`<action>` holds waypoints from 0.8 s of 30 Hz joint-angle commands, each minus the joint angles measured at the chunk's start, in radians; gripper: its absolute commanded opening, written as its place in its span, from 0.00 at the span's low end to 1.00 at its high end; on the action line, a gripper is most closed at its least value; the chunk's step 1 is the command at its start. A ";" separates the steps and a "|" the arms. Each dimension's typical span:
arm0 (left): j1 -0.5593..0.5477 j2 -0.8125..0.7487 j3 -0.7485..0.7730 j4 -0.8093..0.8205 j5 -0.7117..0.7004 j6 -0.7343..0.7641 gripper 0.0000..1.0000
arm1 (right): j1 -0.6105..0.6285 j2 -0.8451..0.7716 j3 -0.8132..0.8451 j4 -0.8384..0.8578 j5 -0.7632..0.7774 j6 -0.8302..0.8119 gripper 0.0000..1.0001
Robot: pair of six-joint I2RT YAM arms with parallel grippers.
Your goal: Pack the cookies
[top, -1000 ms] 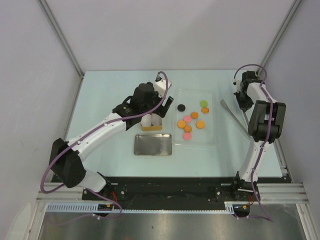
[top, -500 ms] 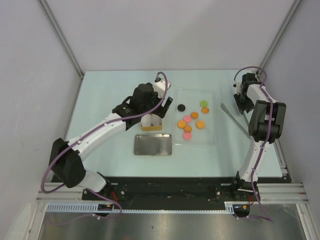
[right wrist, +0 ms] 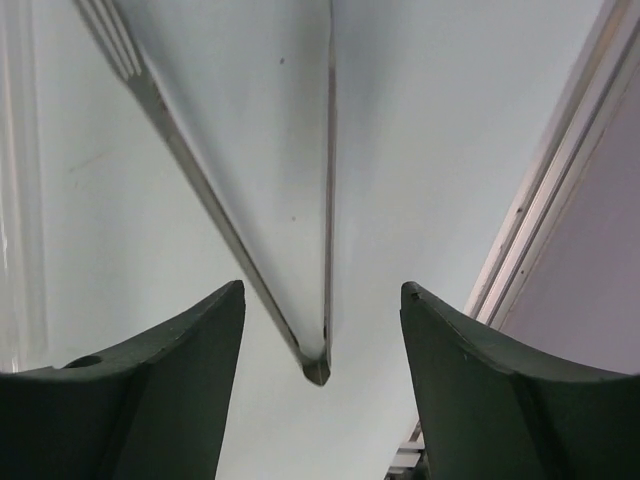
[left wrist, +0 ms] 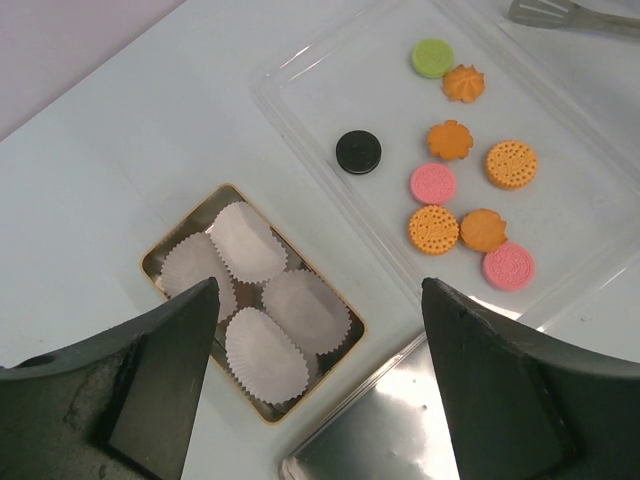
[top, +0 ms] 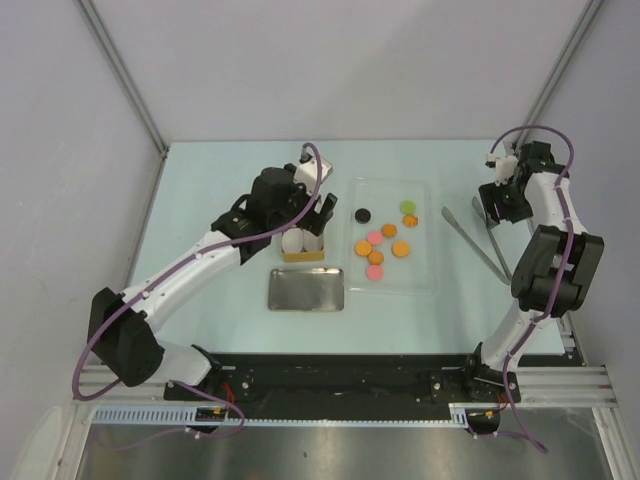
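Observation:
The cookies (top: 378, 243) lie scattered on a clear tray (top: 415, 272): several orange (left wrist: 511, 164), two pink (left wrist: 433, 183), one green (left wrist: 432, 57) and one black (left wrist: 358, 152). Left of the tray stands a gold-rimmed tin (left wrist: 152, 262) holding white paper cups (left wrist: 263, 354). My left gripper (top: 311, 216) hovers open above the tin, and in the left wrist view my left gripper (left wrist: 318, 290) has nothing between its fingers. Metal tongs (right wrist: 218, 205) lie on the table at the right. My right gripper (right wrist: 322, 287) stands open above the tongs without touching them.
The tin's silver lid (top: 306, 289) lies flat in front of the tin. The tongs (top: 478, 243) lie splayed between the tray and the table's right rail (right wrist: 540, 205). Grey walls enclose the table at the back and sides.
My right gripper has opened and let go of the tongs, whose arms have sprung apart on the table. The right arm swung rightward. My left gripper drew back slightly to the left.

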 commanded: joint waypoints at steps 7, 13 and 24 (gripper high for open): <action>0.039 -0.068 -0.056 0.046 0.073 0.062 0.87 | -0.076 -0.066 -0.113 -0.113 -0.188 -0.198 0.91; 0.053 -0.060 -0.070 0.050 0.099 0.062 0.87 | -0.084 -0.069 -0.187 -0.045 -0.201 -0.227 1.00; 0.090 -0.031 -0.082 0.076 0.145 0.065 0.87 | -0.090 -0.034 -0.259 0.056 -0.143 -0.262 1.00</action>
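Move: The tongs lie spread in a V beneath my right hand: their middle is about 5 cm back, hardly to either side, and 7 cm below, while their closed end sits about 10 cm back and 3 cm to the right. The clear cookie tray's middle is roughly 22 cm to my right hand's left and 2 cm back. From my left hand the tongs are some 40 cm to the right, about level, and 21 cm below. Already clear of the tongs, I bring my right hand back about 6 cm towards their closed end, soon sinking some 5 cm as well, the last stretch nearly all downward. I spread the fingers from about two-thirds to fully open and turn the wrist some 10 degrees counter-clockwise, the fingers coming more upright. My left hand eases about 2 cm left and down over the box of paper cups. ##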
